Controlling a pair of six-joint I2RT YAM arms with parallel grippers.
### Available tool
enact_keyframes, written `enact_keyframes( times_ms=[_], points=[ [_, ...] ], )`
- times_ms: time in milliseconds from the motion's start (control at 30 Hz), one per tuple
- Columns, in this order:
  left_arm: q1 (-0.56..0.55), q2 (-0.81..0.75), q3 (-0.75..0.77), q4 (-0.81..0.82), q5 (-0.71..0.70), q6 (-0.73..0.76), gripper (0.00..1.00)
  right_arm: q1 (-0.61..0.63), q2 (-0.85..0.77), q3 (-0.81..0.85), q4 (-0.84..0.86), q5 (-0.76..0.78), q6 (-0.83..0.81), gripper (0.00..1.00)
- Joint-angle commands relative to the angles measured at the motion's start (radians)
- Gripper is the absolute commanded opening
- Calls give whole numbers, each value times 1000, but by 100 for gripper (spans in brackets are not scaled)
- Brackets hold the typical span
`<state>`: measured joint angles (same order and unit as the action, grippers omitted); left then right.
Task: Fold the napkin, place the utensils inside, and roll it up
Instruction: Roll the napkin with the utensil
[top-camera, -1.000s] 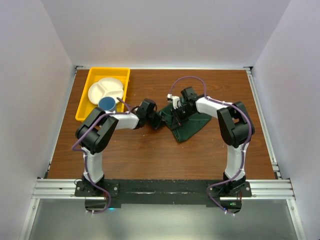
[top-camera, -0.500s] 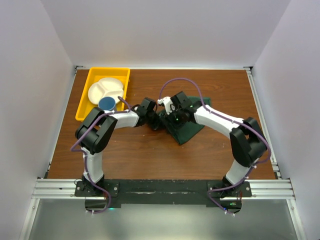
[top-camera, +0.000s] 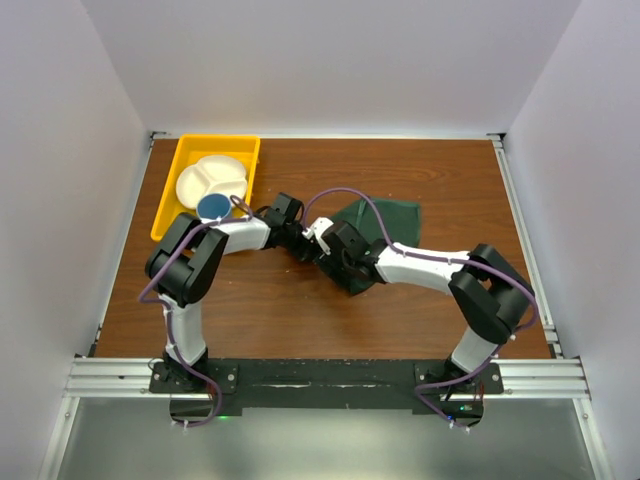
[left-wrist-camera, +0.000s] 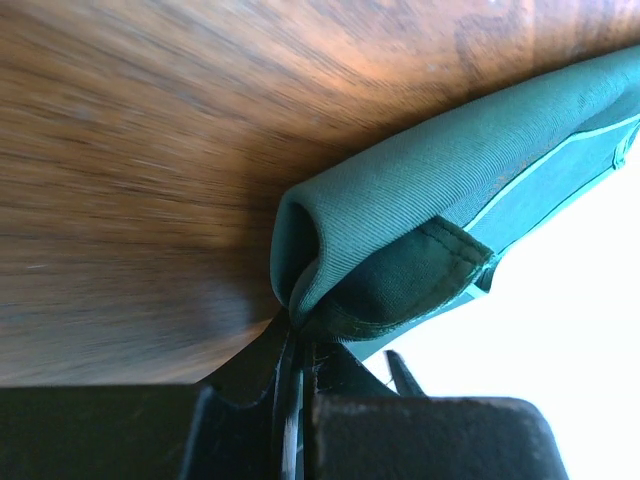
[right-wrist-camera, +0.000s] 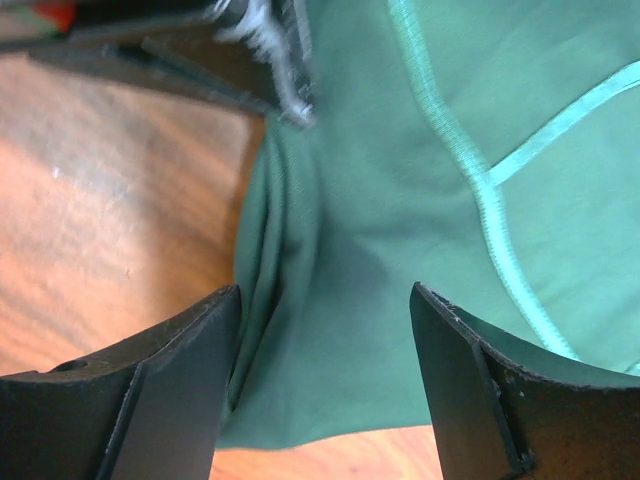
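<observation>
The dark green napkin (top-camera: 385, 222) lies crumpled on the wooden table, right of centre. My left gripper (top-camera: 303, 243) is shut on a folded edge at its left end; in the left wrist view the cloth (left-wrist-camera: 420, 230) bulges out from the pinched jaws (left-wrist-camera: 296, 335). My right gripper (top-camera: 329, 254) hangs open just above the napkin's left part, its fingers (right-wrist-camera: 180, 375) straddling bare cloth (right-wrist-camera: 400, 200) with nothing between them. The left gripper's tips (right-wrist-camera: 275, 70) show at the top of the right wrist view. The utensils are out of view.
A yellow tray (top-camera: 172, 205) sits at the back left with a white divided plate (top-camera: 212, 178) and a blue cup (top-camera: 212, 207) in it. Both arms meet close together at the table's middle. White walls close in three sides.
My right gripper has opened, letting go of the cloth, and turned almost in place over the napkin. The left gripper has kept its hold and shifted slightly left.
</observation>
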<state>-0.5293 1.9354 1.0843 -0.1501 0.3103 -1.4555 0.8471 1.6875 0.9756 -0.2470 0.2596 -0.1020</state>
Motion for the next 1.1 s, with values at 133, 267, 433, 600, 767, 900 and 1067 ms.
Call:
enact_keyframes(
  times_ms=[133, 267, 433, 600, 767, 900, 1067],
  points=[
    [11, -18, -18, -54, 29, 6, 0, 40, 43, 26, 101, 47, 41, 70],
    [11, -19, -15, -54, 30, -5, 0, 46, 60, 34, 100, 35, 51, 69],
    [11, -24, -7, -66, 33, -9, 0, 46, 139, 78, 84, 66, 59, 61],
    [11, -36, -9, -77, 44, -6, 0, 32, 173, 100, 48, 8, 94, 38],
    [15, -42, -4, -82, 47, 3, 0, -5, 187, 78, 35, -101, 180, 19],
    [26, -49, -8, -66, 61, 33, 0, -54, 189, 69, 25, -207, 200, 6],
    [46, -81, -9, -13, 58, 127, 14, -177, 186, 83, 15, -437, 209, 0]
  ],
)
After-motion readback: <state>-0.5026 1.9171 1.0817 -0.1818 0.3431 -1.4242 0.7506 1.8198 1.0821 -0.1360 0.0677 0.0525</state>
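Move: From the open right gripper, the stretch of rolled napkin edge to pinch lies about 3 cm ahead, 4 cm to the left and 1 cm lower. The napkin's flat part has its middle roughly 6 cm ahead and 11 cm to the right, some 3 cm lower. The left gripper already pinches the roll's left end; from the left gripper that same edge is about 3 cm to the right and 2 cm back, at nearly the same height. Bring the right gripper left and slightly down, then forward and left along the napkin's rolled edge, about 5 cm in all, until its fingertips are close beside the left ones. Close the wide-open fingers to pinch the cloth as you go, easing on forward at the end with a wrist roll of some 15 degrees, left side rising. Keep the left gripper almost in place, still pinching the roll's end. ##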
